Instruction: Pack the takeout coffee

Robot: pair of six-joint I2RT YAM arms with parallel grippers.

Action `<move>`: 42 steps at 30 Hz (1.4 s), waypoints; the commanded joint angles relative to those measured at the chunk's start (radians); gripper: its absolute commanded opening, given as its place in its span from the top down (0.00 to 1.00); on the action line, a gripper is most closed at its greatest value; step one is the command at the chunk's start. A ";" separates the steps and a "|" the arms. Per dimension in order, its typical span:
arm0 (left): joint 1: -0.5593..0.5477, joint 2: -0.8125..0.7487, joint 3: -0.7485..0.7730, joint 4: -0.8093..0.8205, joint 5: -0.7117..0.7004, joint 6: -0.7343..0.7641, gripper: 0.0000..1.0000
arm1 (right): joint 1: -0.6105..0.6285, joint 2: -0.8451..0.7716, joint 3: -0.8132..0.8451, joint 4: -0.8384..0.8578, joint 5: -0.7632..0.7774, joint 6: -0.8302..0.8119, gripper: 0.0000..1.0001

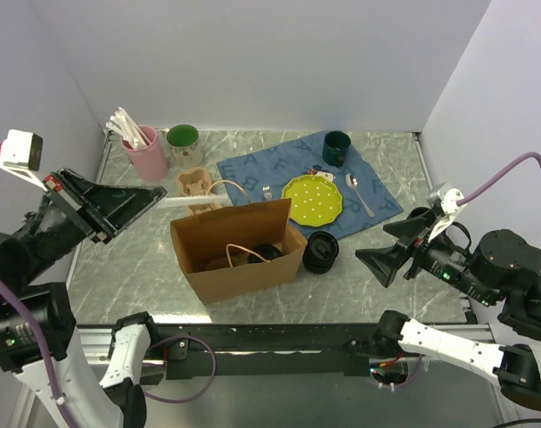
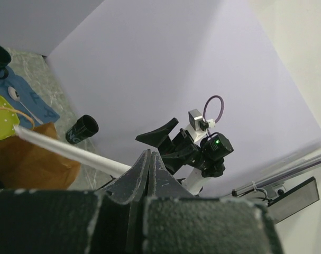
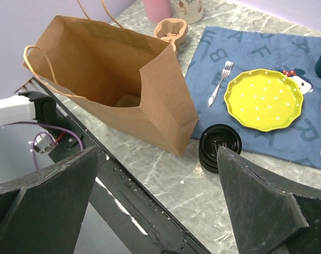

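One black takeout coffee cup (image 1: pixel 321 251) with a black lid stands on the table just right of the open brown paper bag (image 1: pixel 239 267). A second dark round lid (image 1: pixel 268 252) shows inside the bag. My right gripper (image 1: pixel 377 260) hovers open to the right of the outer cup (image 3: pixel 220 148), its jaws wide apart and nothing between them (image 3: pixel 157 153). My left gripper (image 1: pixel 161 194) hangs above the bag's left side, shut on a thin white straw (image 1: pixel 186 202). In the left wrist view that straw (image 2: pixel 70 151) sticks out leftwards from the closed tips (image 2: pixel 149 154).
A pink cup (image 1: pixel 147 150) of white sticks, a green-and-white mug (image 1: pixel 183 141) and a tan cup carrier (image 1: pixel 195 183) stand at the back left. The blue mat (image 1: pixel 252 169) bears a yellow plate (image 1: pixel 312 198), fork (image 1: pixel 266 190), spoon (image 1: pixel 357 190) and dark green mug (image 1: pixel 336 147).
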 commanded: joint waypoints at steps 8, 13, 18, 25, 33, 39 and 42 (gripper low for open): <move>0.004 0.047 0.156 -0.158 0.086 0.083 0.99 | -0.003 -0.028 -0.017 0.020 -0.010 0.032 0.00; 0.004 0.022 0.088 -0.261 0.054 0.195 0.99 | -0.003 -0.035 -0.005 0.003 -0.009 0.041 0.00; 0.002 0.002 0.015 -0.336 -0.002 0.311 0.99 | -0.003 -0.052 0.006 -0.021 0.006 0.055 0.00; 0.004 0.002 -0.083 -0.618 -0.110 0.621 0.99 | 0.000 -0.064 -0.004 -0.029 0.026 0.068 0.00; 0.004 -0.084 -0.335 -0.549 -0.136 0.631 0.81 | -0.002 -0.051 -0.019 -0.012 0.025 0.091 0.00; 0.002 0.022 -0.228 -0.756 -0.263 0.843 0.39 | -0.003 0.021 0.036 -0.121 0.097 0.064 0.00; 0.002 0.074 -0.084 -0.786 -0.331 0.884 0.22 | -0.002 0.055 0.073 -0.165 0.097 0.073 0.00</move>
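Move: The left gripper holds the straw high up. The open mouth side of the paper bag is below it, with the bag's middle about 14 cm to its right, 7 cm ahead and some 43 cm down. The stack of black lids is on the table about 25 cm to the right of the bag and 5 cm farther out; the cup tray is some 19 cm left of the bag and 27 cm beyond it. From the right gripper the bag lies about 35 cm left, 5 cm ahead and 28 cm down. Draw the left gripper back about 3 cm with the straw still pinched, then swing it down roughly 20 cm towards the paper bag, drifting forward and a little left as you sink. Tip the fingers downward as you go, turning the hand some 30 degrees in all, and open them near the bottom, above the bag's left rim, to let go of the straw. ##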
